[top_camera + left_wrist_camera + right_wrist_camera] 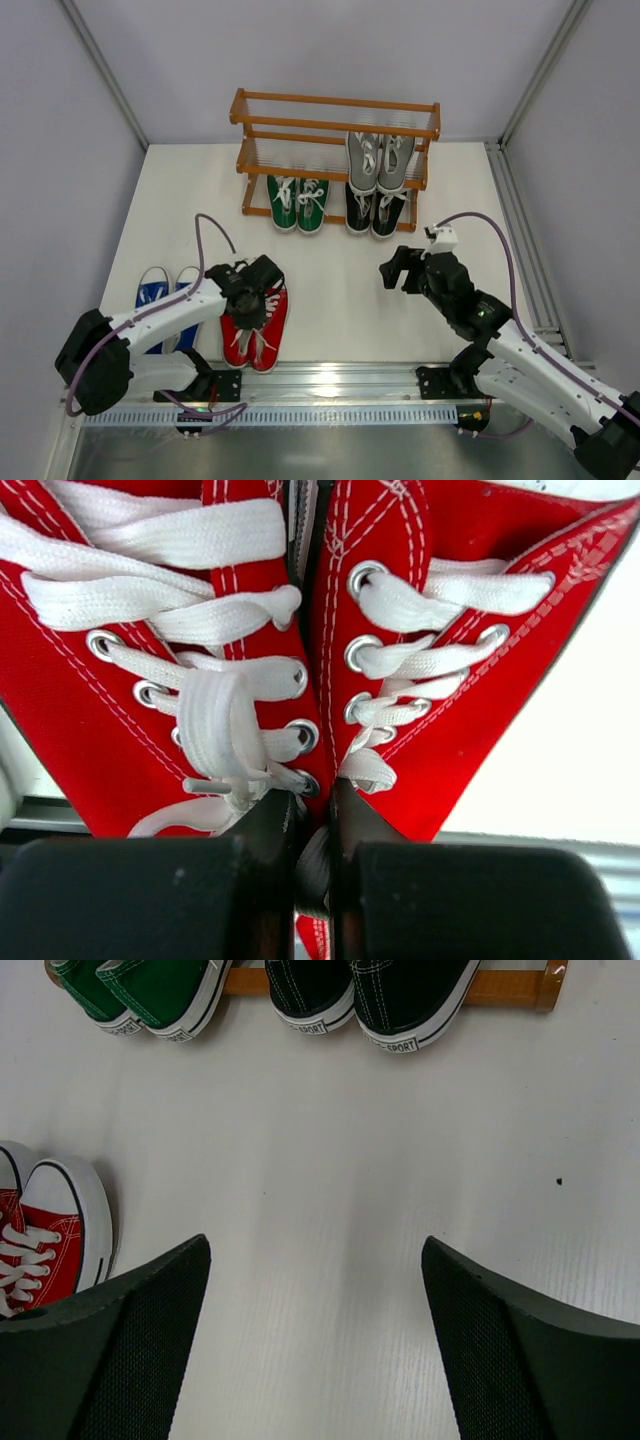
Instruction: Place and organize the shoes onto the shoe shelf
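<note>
The red shoes (255,335) lie as a pair on the white table near its front edge, heels toward me. My left gripper (250,300) sits on their middle; in the left wrist view it (318,810) is shut on the two inner canvas edges of the red shoes (100,730), pinching them together. My right gripper (398,270) hovers open over bare table, nothing between its fingers (150,1330). The shoe shelf (335,103) stands at the back. Green shoes (298,203) and black shoes (377,212) rest on its lowest tier, grey shoes (380,160) on the tier above.
Blue shoes (160,290) lie at the left, partly under my left arm. In the right wrist view the green shoes (150,990), black shoes (400,995) and a shelf rail (500,985) run along the top, a red shoe's toe (60,1200) at the left.
</note>
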You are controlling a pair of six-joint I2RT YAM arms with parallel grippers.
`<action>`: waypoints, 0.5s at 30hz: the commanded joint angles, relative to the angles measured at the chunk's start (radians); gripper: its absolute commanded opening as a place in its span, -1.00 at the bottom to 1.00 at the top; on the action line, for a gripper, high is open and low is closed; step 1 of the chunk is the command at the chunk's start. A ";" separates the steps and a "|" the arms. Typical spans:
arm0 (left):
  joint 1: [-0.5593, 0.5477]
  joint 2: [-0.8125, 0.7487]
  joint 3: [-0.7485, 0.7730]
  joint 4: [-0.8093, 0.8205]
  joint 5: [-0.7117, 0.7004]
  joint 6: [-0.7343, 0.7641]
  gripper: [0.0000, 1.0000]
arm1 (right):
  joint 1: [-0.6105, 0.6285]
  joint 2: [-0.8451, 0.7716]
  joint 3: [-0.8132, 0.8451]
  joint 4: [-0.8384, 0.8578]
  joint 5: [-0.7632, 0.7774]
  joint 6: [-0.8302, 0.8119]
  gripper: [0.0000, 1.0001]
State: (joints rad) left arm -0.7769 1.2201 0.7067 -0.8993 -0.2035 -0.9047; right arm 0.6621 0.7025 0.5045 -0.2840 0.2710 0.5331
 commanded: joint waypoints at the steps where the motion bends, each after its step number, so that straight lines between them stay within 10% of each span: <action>1: -0.021 -0.093 0.155 0.082 0.023 0.012 -1.00 | 0.007 -0.041 0.034 -0.038 0.043 -0.004 0.75; 15: -0.022 -0.016 0.472 0.283 -0.059 0.243 -1.00 | 0.007 -0.173 0.098 -0.208 0.137 -0.024 0.78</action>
State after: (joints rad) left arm -0.7982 1.1816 1.0519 -0.8253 -0.2157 -0.7582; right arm 0.6621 0.5594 0.5541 -0.4545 0.3649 0.5251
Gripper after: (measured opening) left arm 0.054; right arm 0.887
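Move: The red shoes are already pinched at their inner sides in the left fingers; their place, the free left half of the rack's middle tier, lies about 30 cm ahead of the left hand, 12 cm to its right and 15 cm up. Beneath that place stand the green shoes, with the gray shoes some 18 cm to its right on the same tier. From the right hand the place is roughly 20 cm ahead, 20 cm left and slightly above. Both red shoes, still clamped together at their laced inner sides, are carried up about 12 cm by the left hand, and some 7 cm each forward and to the right, towards the rack. The wrist tilts about 25 degrees so the fingers swing forward and right, bringing the toes up. The open, empty right hand backs off some 3 cm to the right, rising slightly. ##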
